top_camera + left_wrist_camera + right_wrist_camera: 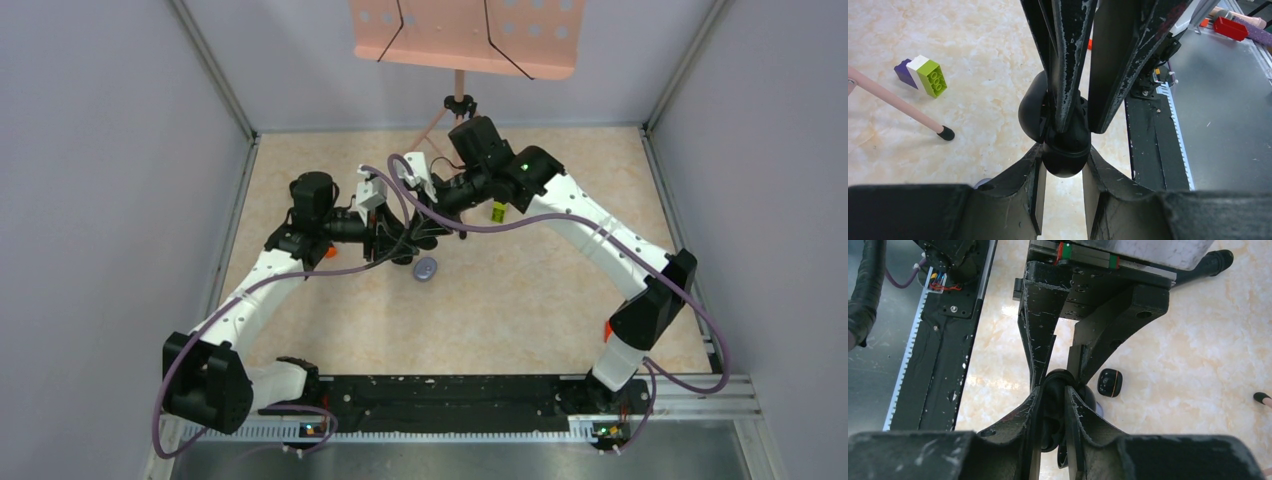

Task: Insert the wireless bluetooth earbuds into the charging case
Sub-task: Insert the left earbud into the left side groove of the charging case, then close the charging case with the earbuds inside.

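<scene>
The black rounded charging case hangs above the table, with my left gripper shut on it. A dark domed part of the case stands out to its left. My right gripper comes in from the opposite side. Its jaws stand a little apart astride the top of the case, and I see no earbud between them. One black rounded thing lies on the table just beyond. From above, both grippers meet at mid-table.
A pale purple rounded thing lies on the table just below the grippers. A green, white and purple block and a pink stand leg with a black foot sit nearby. The black base rail runs along the near edge.
</scene>
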Action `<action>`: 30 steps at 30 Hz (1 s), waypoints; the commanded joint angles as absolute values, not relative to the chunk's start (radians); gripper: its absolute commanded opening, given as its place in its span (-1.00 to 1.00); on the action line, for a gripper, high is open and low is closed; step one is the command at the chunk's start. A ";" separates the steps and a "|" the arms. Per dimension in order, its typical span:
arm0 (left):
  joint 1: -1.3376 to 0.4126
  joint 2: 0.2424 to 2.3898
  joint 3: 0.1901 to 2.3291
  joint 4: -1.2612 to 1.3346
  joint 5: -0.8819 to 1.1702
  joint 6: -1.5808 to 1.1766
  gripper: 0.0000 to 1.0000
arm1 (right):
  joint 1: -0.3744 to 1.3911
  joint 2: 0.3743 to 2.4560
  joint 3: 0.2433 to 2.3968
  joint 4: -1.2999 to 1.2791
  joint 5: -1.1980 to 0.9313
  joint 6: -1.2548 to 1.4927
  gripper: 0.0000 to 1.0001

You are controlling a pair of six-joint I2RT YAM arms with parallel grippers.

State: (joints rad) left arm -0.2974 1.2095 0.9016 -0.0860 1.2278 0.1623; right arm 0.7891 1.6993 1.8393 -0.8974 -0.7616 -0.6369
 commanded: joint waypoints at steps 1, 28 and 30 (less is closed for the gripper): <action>-0.304 1.204 0.921 -0.008 1.249 0.163 -1.00 | 0.803 1.687 1.828 -0.848 -0.741 -0.596 -0.55; -0.304 1.196 0.926 -0.032 1.269 0.220 -1.00 | 0.680 1.491 1.628 -0.734 -0.716 -0.450 0.31; -0.304 1.203 0.929 -0.018 1.262 0.205 -1.00 | 0.680 1.503 1.600 -0.732 -0.750 -0.461 0.37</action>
State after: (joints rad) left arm -0.2985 1.2091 0.9016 -0.0605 1.2377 0.1925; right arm 0.6834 1.5261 1.6382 -0.7582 -0.7040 -0.4599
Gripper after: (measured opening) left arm 0.342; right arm 0.667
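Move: The open charging case, gripped by the left hand, is the right hand's working place: its middle lies about 2 cm to the left and 2 cm below, straight across. From the right hand, the lavender oval lies on the table some 5 cm ahead, level sideways and about 27 cm below; the closed black case is some 8 cm ahead, 5 cm left and equally low. From the left hand, the open case is about 2 cm right, level in height. Up and to its right first, by roughly 2.5 and 2 cm, the right hand lifts off the open case. It then draws on to the right, sinking and easing forward, to end about 4.5 cm out while turning clockwise and spreading its already loosened fingers much wider. The left hand stays put and keeps its pinch on the case. ##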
